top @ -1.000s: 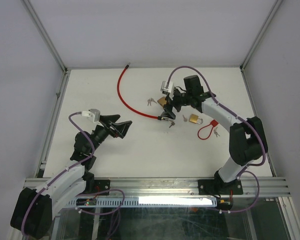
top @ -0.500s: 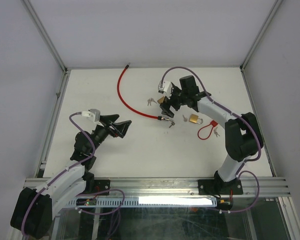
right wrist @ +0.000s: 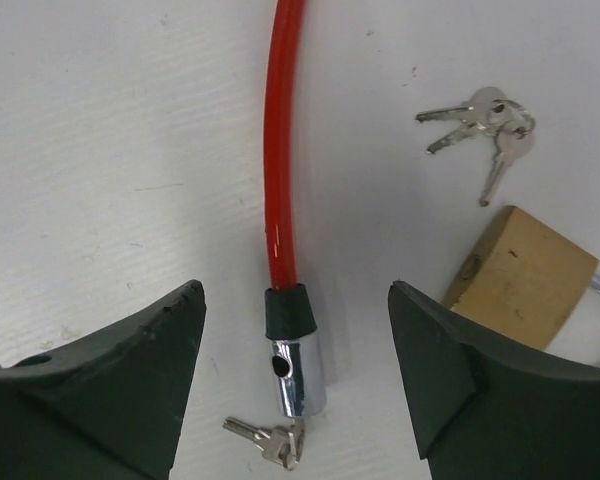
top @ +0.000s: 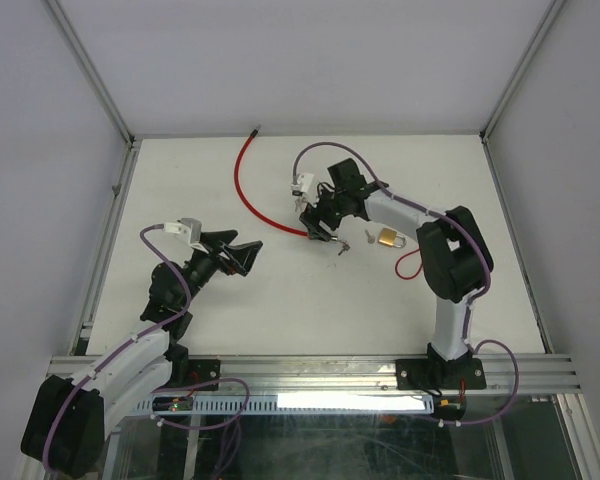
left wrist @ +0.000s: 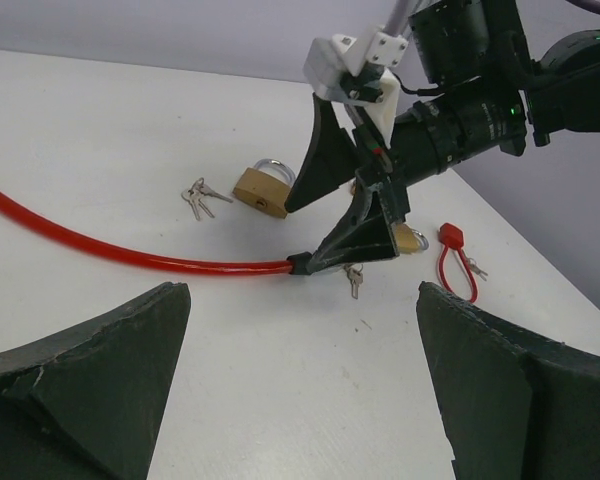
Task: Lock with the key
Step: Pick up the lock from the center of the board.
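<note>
A red cable lock [top: 248,206] curves across the table from the back towards the middle. Its chrome lock head [right wrist: 298,372] lies flat, with a small bunch of keys [right wrist: 270,440] at its end. My right gripper [right wrist: 295,300] is open and straddles the lock head, with a gap on each side and neither finger touching it. From above, the right gripper [top: 320,222] covers the cable's end. My left gripper [top: 242,255] hovers wide open and empty over bare table at the left. In its own view the left gripper [left wrist: 305,400] faces the cable [left wrist: 130,255] and the right gripper [left wrist: 340,215].
A brass padlock [right wrist: 520,280] and a loose key bunch [right wrist: 485,120] lie just behind the lock head. A second brass padlock [top: 387,238] and a thin red loop [top: 408,265] lie further right. White walls and aluminium rails enclose the table.
My right arm has swung left and come down over the cable's lock head, and its fingers have narrowed a little. The left arm has not moved.
</note>
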Tool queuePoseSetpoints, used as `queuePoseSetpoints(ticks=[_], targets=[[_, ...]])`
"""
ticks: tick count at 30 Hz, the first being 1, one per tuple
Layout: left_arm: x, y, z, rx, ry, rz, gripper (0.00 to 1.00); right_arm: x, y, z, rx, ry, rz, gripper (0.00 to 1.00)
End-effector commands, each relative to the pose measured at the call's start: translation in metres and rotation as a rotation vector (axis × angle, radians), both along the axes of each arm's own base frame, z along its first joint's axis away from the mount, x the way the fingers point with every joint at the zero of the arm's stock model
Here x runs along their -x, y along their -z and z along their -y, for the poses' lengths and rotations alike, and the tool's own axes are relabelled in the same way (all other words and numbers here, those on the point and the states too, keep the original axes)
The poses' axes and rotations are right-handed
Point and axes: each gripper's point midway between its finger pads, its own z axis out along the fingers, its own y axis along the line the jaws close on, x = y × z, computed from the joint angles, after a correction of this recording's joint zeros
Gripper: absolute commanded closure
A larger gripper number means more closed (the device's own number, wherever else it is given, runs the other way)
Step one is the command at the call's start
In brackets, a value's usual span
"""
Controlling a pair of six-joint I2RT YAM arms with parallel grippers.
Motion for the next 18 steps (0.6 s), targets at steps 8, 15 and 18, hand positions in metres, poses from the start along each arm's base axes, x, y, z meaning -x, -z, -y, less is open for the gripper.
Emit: queuePoseSetpoints(ticks=[8, 15, 18], targets=[[0.0, 0.001, -0.003, -0.019, -0.019, 0.022, 0.01, -0.016, 0.017, -0.026, 0.074, 0.065, 0.002, 0.41], [0.0, 0.001, -0.004, -0.023, -0.024, 0.022, 0.01, -0.01, 0.033, -0.032, 0.13, 0.04, 0.005, 0.58], [0.0, 0.002, -0.005, -0.025, -0.029, 0.021, 0.01, -0.008, 0.036, -0.031, 0.146, 0.029, 0.006, 0.64]])
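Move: The red lock's black collar is almost under the right hand, about 1 cm to its left and 6 cm below. At table level, the brass padlock lies 8 cm ahead and 1 cm right, a loose key bunch 9 cm ahead and 5 cm left, and the lock's own keys 3 cm back and 5 cm right. From the left hand, the collar is roughly 12 cm ahead, 15 cm right and 16 cm below. The right hand sinks about 5 cm and drifts 2 cm left, half-closing its fingers astride the red cable. ##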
